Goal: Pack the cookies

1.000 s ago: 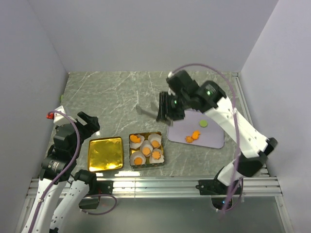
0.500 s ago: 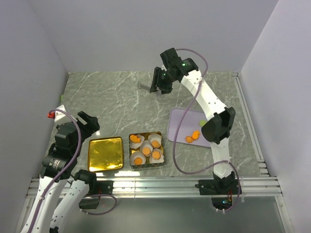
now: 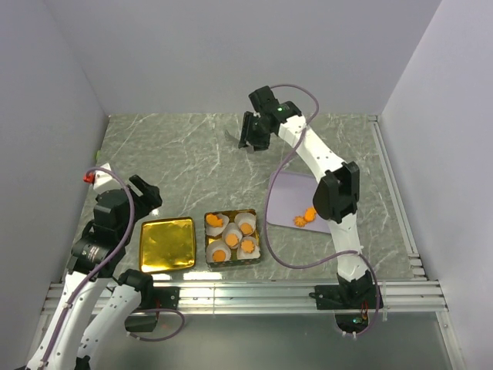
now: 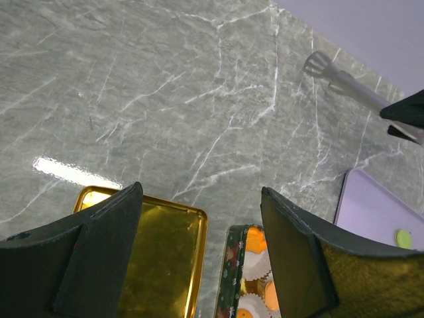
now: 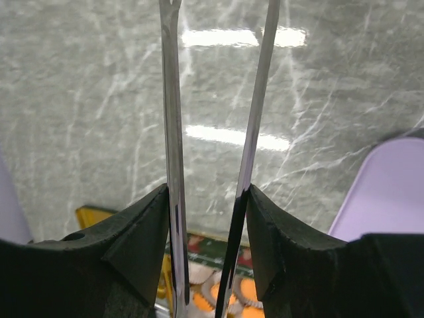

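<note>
Several orange cookies (image 3: 231, 239) sit in white paper cups inside a small patterned tin (image 3: 208, 231). Two more cookies (image 3: 305, 216) lie loose on a lilac board (image 3: 285, 202). My right gripper (image 3: 248, 135) is far back over the table, shut on metal tongs (image 5: 171, 132) whose two arms run between its pads. The tongs' tip (image 3: 229, 137) points left and carries nothing. My left gripper (image 4: 200, 192) hangs open and empty above the table just behind a gold lid (image 4: 165, 258).
The gold lid (image 3: 167, 244) lies flat just left of the tin. A small green disc (image 4: 403, 237) rests on the lilac board (image 4: 377, 205). Grey walls close in the marble table on three sides. A metal rail runs along the near edge.
The right arm has swung from above the lilac board to the back of the table, tongs still in its grip. The left gripper shifted slightly right and its jaws narrowed a little.
</note>
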{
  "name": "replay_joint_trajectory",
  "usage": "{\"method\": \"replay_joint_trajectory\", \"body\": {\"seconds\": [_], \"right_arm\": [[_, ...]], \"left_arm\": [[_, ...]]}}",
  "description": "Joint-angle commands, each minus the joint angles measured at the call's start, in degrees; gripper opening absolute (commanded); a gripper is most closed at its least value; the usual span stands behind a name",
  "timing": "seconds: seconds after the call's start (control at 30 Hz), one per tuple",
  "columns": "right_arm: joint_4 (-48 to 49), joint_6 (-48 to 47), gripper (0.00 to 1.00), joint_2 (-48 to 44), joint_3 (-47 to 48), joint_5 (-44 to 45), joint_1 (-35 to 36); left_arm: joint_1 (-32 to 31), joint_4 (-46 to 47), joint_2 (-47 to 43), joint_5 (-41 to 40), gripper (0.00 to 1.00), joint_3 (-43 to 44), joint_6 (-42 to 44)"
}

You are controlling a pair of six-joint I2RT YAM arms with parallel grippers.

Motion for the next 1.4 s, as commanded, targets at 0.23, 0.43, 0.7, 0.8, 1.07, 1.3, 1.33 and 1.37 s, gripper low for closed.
{"method": "replay_joint_trajectory", "body": {"seconds": [0.23, 0.43, 0.7, 0.8, 1.07, 1.3, 1.33, 1.37], "right_arm": [[5.4, 0.9, 0.55, 7.6, -4.1, 2.2, 1.7], [7.0, 2.1, 0.56, 7.7, -10.4, 0.1, 2.5], [6.2, 1.6, 0.87, 8.0, -12.0, 1.7, 3.5], [5.0, 1.5, 0.95, 8.2, -11.7, 2.5, 3.5], [1.9, 0.2, 0.96, 0.5, -11.3, 8.0, 3.5], [0.4, 0.4, 0.99, -16.8, -19.9, 12.3, 3.5], [0.5, 0.6, 1.00, -21.0, -21.8, 12.3, 3.6], [0.6, 1.0, 1.00, -23.2, -23.5, 12.5, 3.5]], "left_arm": [[-0.5, 1.0, 0.5, 0.4, 0.78, 0.8, -0.1], [-0.5, 1.0, 0.1, 0.3, 0.78, 0.8, -0.1], [-0.5, 1.2, -0.2, 0.3, 0.78, 0.7, -0.1], [-0.5, 1.2, -0.3, 0.2, 0.78, 0.6, -0.1], [-1.7, 1.1, 7.3, 1.7, 0.99, 1.4, -0.3], [-0.3, -9.6, 26.4, 5.7, 0.99, 14.4, -6.1], [0.3, -11.0, 29.5, 6.7, 0.99, 15.6, -8.1], [1.6, -11.7, 30.3, 9.6, 0.99, 16.4, -8.7]]}}
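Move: The right gripper still holds the tongs; the open patch of table meant for them lies about 16 cm below it, 3 cm back and 1 cm left. From the right hand, the cookie box is roughly 26 cm back and 5 cm left, the purple tray 15 cm back and 19 cm right. From the left hand, the gold lid lies some 6 cm back, 1 cm right and 22 cm below, with the cookie box 4 cm back and 22 cm right. Lower the right gripper about 14 cm with the tongs onto the bare table beyond the cookie box, easing slightly back and tipping the fingers more steeply down, then open wide, let go, and lift off, drifting right. As it rises, open the left gripper wider and bring it about 5 cm down, forward and a little right, tipping its fingers down over 20 degrees. ##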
